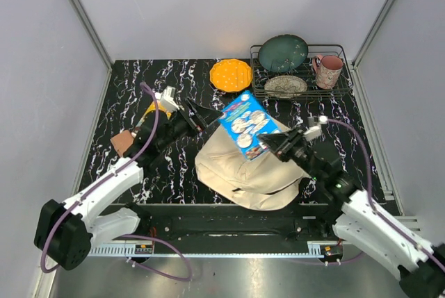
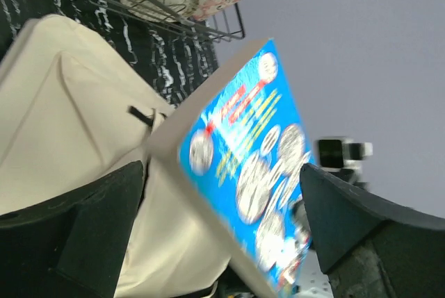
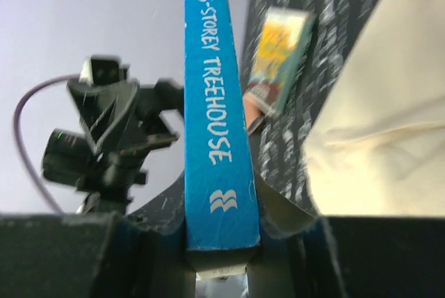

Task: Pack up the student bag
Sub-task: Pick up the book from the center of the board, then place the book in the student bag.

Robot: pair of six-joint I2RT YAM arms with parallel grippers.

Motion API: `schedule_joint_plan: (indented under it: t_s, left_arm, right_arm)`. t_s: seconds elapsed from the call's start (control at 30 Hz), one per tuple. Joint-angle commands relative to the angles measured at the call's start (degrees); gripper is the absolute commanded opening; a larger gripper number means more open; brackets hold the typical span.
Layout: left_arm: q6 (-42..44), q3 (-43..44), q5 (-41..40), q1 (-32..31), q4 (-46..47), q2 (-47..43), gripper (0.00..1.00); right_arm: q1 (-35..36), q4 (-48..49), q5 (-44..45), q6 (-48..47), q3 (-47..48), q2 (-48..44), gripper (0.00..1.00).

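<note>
A blue book [image 1: 245, 123] is held up in the air over the student bag [image 1: 243, 173], a cream fabric backpack lying flat near the table's front. My right gripper [image 1: 272, 144] is shut on the book's lower right end. In the right wrist view the blue spine [image 3: 212, 103] is pinched between the jaws of that gripper [image 3: 219, 249]. My left gripper [image 1: 203, 116] stands open at the book's left edge. Seen from the left wrist, the cover [image 2: 250, 166] lies between the wide-spread fingers [image 2: 104, 221] of the left gripper [image 2: 222, 201] without touching them, and the bag [image 2: 76, 124] is behind.
A wire dish rack [image 1: 341, 49] at the back right holds a teal plate [image 1: 284, 53], a patterned plate [image 1: 286, 86] and a pink mug [image 1: 328, 70]. An orange plate [image 1: 231, 75] lies beside it. Another book [image 3: 278, 55] and a brown thing [image 1: 122, 141] lie at the table's left.
</note>
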Motion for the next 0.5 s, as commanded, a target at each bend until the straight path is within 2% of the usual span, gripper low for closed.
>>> schedule_joint_plan:
  t_s: [0.0, 0.07, 0.1, 0.17, 0.2, 0.3, 0.47]
  left_arm:
    - [16.4, 6.9, 0.3, -0.9, -10.3, -4.1, 0.99]
    - [20.7, 8.6, 0.1, -2.1, -15.1, -4.1, 0.99]
    - [24.4, 9.3, -0.3, -4.6, -16.2, -3.6, 0.99]
    - [27.5, 12.1, -0.5, -8.0, -18.6, -2.1, 0.99]
    - [30.3, 13.3, -2.4, -12.2, -19.5, 0.3, 0.99]
    - [36.0, 19.7, -5.6, -20.5, -24.8, 6.4, 0.99]
    - [42.1, 32.0, -11.1, -29.3, -34.4, 17.1, 0.99]
  right_arm:
    - [-0.3, -31.6, 27.9, -7.3, 9.2, -14.0, 0.00]
    - [-0.3, -38.8, 36.8, -7.4, 11.3, -18.2, 0.00]
    - [-0.3, -45.2, 39.1, -7.0, 13.4, -18.9, 0.00]
    - [-0.3, -51.5, 45.7, -4.1, 15.4, -19.4, 0.00]
    - [-0.3, -56.7, 47.6, -3.0, 17.0, -19.6, 0.00]
    - [-0.3, -63.7, 54.4, 0.4, 19.5, -21.2, 0.00]
    - [-0.3, -73.1, 63.3, 2.5, 24.4, -23.5, 0.00]
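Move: The blue book, already held by the right hand alone, has its middle about 6 cm ahead and 5 cm left of that hand, and some 12 cm right of the left hand, roughly level with both. The bag's middle lies 4 cm left, 1 cm ahead and 22 cm below the right hand; from the left hand, 16 cm right, 6 back and 23 below. The orange plate is about 33 cm ahead and 8 right of the left hand. The blue book, still pinched along its spine, is swept about 20 cm right by the right hand, which swings clockwise by nearly 50 degrees and drops slightly at the end. The left hand, empty and already wide open, comes across right and back some 13 cm over the bag, rolling its left side up and turning clockwise, its fingers staying open. ##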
